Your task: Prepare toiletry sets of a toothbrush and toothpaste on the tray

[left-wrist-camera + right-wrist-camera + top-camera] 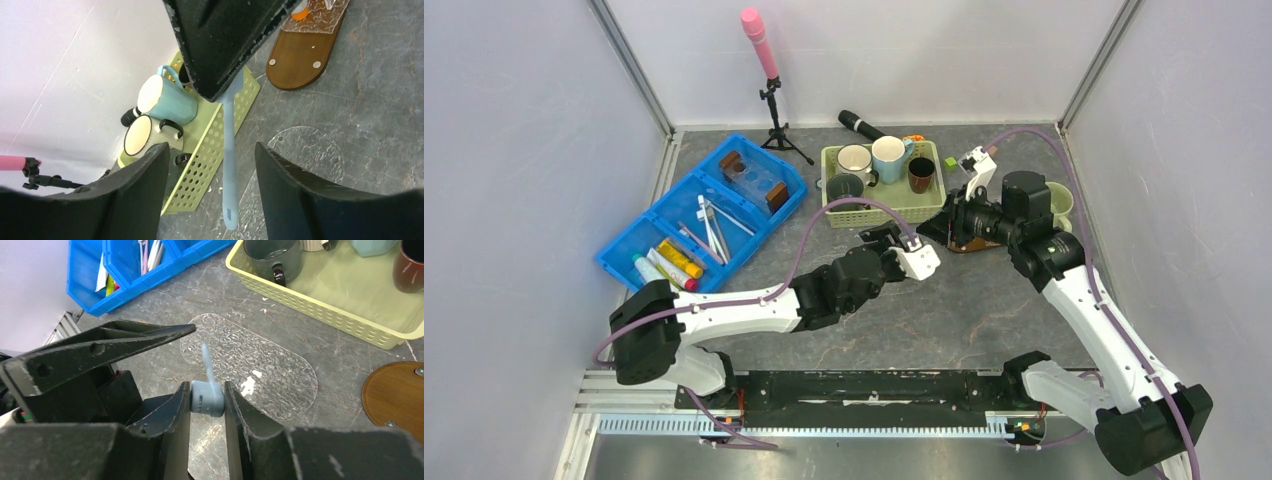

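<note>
My right gripper (207, 390) is shut on the head end of a pale blue toothbrush (207, 365). In the left wrist view the toothbrush (228, 150) hangs handle-down from the right gripper (225, 40). It passes between the fingers of my open left gripper (211, 150) without touching them. Both grippers meet in front of the green basket, left gripper (921, 258) beside right gripper (946, 228). The dark-brown tray (300, 55) lies just beyond, with an orange toothpaste (300, 12) at its far end. More toothpaste tubes (679, 260) lie in the blue bin.
The blue divided bin (699, 210) at left holds more brushes. The green basket (884, 190) holds several mugs. A clear textured oval sheet (260, 365) lies on the table under the grippers. A pink-topped stand (769, 90) and a black microphone (860, 124) are at the back.
</note>
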You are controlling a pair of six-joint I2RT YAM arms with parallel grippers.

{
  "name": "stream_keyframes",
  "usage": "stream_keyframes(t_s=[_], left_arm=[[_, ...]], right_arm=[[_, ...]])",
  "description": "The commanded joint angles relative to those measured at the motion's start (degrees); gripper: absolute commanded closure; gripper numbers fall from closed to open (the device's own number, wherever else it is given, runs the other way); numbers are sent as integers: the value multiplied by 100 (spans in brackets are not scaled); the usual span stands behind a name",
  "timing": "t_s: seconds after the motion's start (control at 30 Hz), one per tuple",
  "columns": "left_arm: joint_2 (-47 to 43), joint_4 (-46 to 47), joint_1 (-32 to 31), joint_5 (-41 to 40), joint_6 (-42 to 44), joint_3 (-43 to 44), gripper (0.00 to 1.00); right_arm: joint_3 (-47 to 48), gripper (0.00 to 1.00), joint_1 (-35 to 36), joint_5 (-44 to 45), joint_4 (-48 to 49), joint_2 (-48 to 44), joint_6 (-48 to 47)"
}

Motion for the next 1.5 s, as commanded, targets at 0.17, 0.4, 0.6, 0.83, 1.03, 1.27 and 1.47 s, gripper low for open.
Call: stream_keyframes(t_s=[0.17,0.4,0.6,0.83,1.03,1.27,1.47], left_arm=[[-109,570,-50,-346,-61,-110,1],[-488,354,-39,-382,-359,-215,0],[-857,98,-14,-476,-656,-273,0],[-1327,-496,340,-573,-1276,-173,0],[-1902,-1246,1039,-632,-2190,-40,0],[-2588,-1941,1865,-852,-2822,37,0],[-3074,-2541,2808,-839,-3440,19,0]], right_arm=[[320,100,14,646,-439,19,-503],[706,100,13,1494,-917,-170,-893],[880,100,9,2353,-1185,-442,-1135],[970,100,9,3500,-1432,-830,-1326],[855,100,5,4286,-1470,-1201,-1372],[504,100,10,4875,-1351,-1608,-1307],[178,100,9,5237,-1046,-1933,-1272]])
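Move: The blue toothbrush is already pinched at its head in the right fingers, its handle reaching towards the opening left fingers. The clear holder it is bound for lies about 14 cm ahead of the right hand, 23 cm right and 22 cm below; the green mug stands some 9 cm right of that holder and 3 cm farther out. From the left hand, the blue bin's middle is roughly 45 cm left, 13 cm ahead and 22 cm below, the mug basket 26 cm ahead and 3 cm left. The toothbrush stays pinched in the right fingers as that hand dips a little, then swings about 16 cm right and ends some 5 cm higher, turning clockwise to point forward, towards the clear holder. The left fingers spread fully, leaving the handle free; that hand then heads left towards the blue bin, some 20 cm, rising 8 cm and going forward 5 cm while turning counter-clockwise. ##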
